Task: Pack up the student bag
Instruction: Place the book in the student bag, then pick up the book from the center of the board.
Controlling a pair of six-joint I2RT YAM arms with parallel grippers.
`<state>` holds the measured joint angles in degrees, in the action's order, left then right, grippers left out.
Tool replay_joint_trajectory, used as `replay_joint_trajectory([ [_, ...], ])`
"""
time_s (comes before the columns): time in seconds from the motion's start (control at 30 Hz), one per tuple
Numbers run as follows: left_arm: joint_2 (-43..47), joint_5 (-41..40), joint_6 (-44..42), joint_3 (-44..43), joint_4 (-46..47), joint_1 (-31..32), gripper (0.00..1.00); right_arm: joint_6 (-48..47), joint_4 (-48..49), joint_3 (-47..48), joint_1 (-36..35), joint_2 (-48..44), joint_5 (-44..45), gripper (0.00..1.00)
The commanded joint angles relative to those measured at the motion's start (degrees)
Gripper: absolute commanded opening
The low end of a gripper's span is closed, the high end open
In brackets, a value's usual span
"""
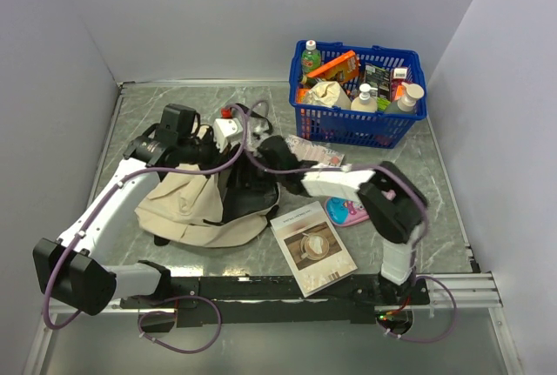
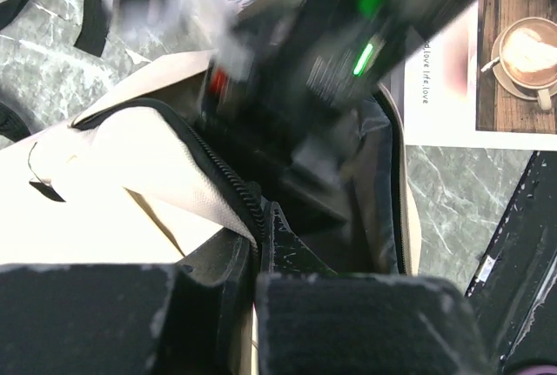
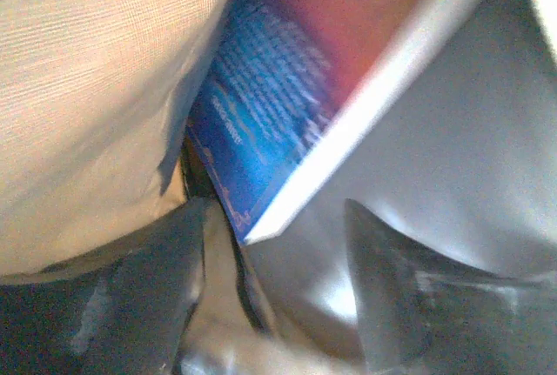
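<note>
The beige student bag (image 1: 196,210) lies at the left middle of the table with its mouth open to the right. My left gripper (image 2: 257,262) is shut on the bag's black zipper edge (image 2: 228,182) and holds the mouth up. My right gripper (image 3: 278,305) is inside the bag, its fingers (image 3: 170,292) apart. A blue and red book (image 3: 261,105) with a white page edge stands just beyond them, its corner between the fingers, against the beige wall (image 3: 96,88). In the top view the right wrist (image 1: 277,153) reaches into the opening and its tips are hidden.
A coffee-cover book (image 1: 312,247) lies at the front, with a pink pencil case (image 1: 346,211) beside it. A printed leaflet (image 1: 315,150) lies behind the right arm. A blue basket (image 1: 348,124) full of several items stands at the back right. Black straps (image 2: 52,1) trail from the bag.
</note>
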<state>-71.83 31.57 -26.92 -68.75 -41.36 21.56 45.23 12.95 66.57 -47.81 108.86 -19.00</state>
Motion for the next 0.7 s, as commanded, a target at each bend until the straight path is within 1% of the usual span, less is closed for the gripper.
replay_joint_trajectory([
  [0.0, 3.45, 0.86, -1.47, 2.37, 2.52, 0.59, 0.01, -0.33, -4.31, -5.21, 4.13, -14.95, 6.34, 1.00],
  [0.07, 4.94, 0.25, -2.09, 4.49, 2.43, 0.50, 0.01, 0.64, -6.87, -7.93, 5.61, -18.49, 8.89, 1.00],
  [0.1, 5.38, -0.10, -2.26, 6.07, 2.34, 0.50, 0.01, 2.91, -7.58, -9.16, 6.49, -21.20, 9.59, 1.00],
  [0.13, 5.91, -0.28, -2.78, 6.61, 1.91, 0.50, 0.01, 4.50, -8.20, -11.17, 7.72, -22.10, 9.17, 1.00],
  [0.2, 6.88, -0.81, -3.40, 7.75, 1.20, 0.50, 0.01, 7.75, -10.38, -11.90, 10.62, -23.25, 6.63, 1.00],
  [0.3, 7.93, -1.25, -4.02, 8.28, 0.76, 0.41, 0.01, 9.69, -14.60, -11.28, 12.73, -23.16, 7.66, 1.00],
  [0.37, 8.20, -1.25, -4.02, 8.20, 0.58, 0.50, 0.01, 11.71, -16.20, -12.86, 13.18, -23.43, 11.96, 1.00],
  [0.43, 8.29, -1.07, -4.20, 7.76, 0.32, 0.50, 0.01, 16.45, -15.94, -16.18, 14.58, -23.69, 15.38, 1.00],
  [0.5, 8.46, -1.16, -4.28, 7.49, -0.03, 0.50, 0.01, 21.71, -17.77, -17.17, 16.42, -22.82, 16.80, 1.00],
  [0.57, 8.38, -1.07, -4.46, 7.40, -0.38, 0.50, 0.01, 25.15, -21.02, -17.08, 16.87, -21.50, 18.82, 1.00],
  [0.67, 8.38, -0.72, -4.55, 7.23, -0.38, 0.50, 0.01, 27.44, -21.30, -17.00, 17.14, -20.62, 23.03, 0.98],
])
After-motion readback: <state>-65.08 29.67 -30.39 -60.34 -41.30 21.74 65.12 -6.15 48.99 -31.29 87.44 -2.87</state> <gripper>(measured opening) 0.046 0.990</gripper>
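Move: The right hand is in the open bag mouth, clear of the blue-and-red book inside. From it the floral notebook lies flat about 21 cm to the right, 7 cm ahead and 10 cm below. The coffee book lies some 20 cm right and 19 cm back, the pencil case about 31 cm right and 8 cm back. From the left hand, higher up on the bag's edge, the floral notebook is roughly 23 cm right and 6 cm ahead. Open the right gripper fully and lift it about 8 cm out of the bag mouth, leaving the book inside. Carry it some 19 cm right over the rim and slightly forward towards the floral notebook, then sink beside the bag while turning the wrist some 40 degrees clockwise. Keep the left fingers pinching the bag's edge and ease it a few centimetres back, down and left. ##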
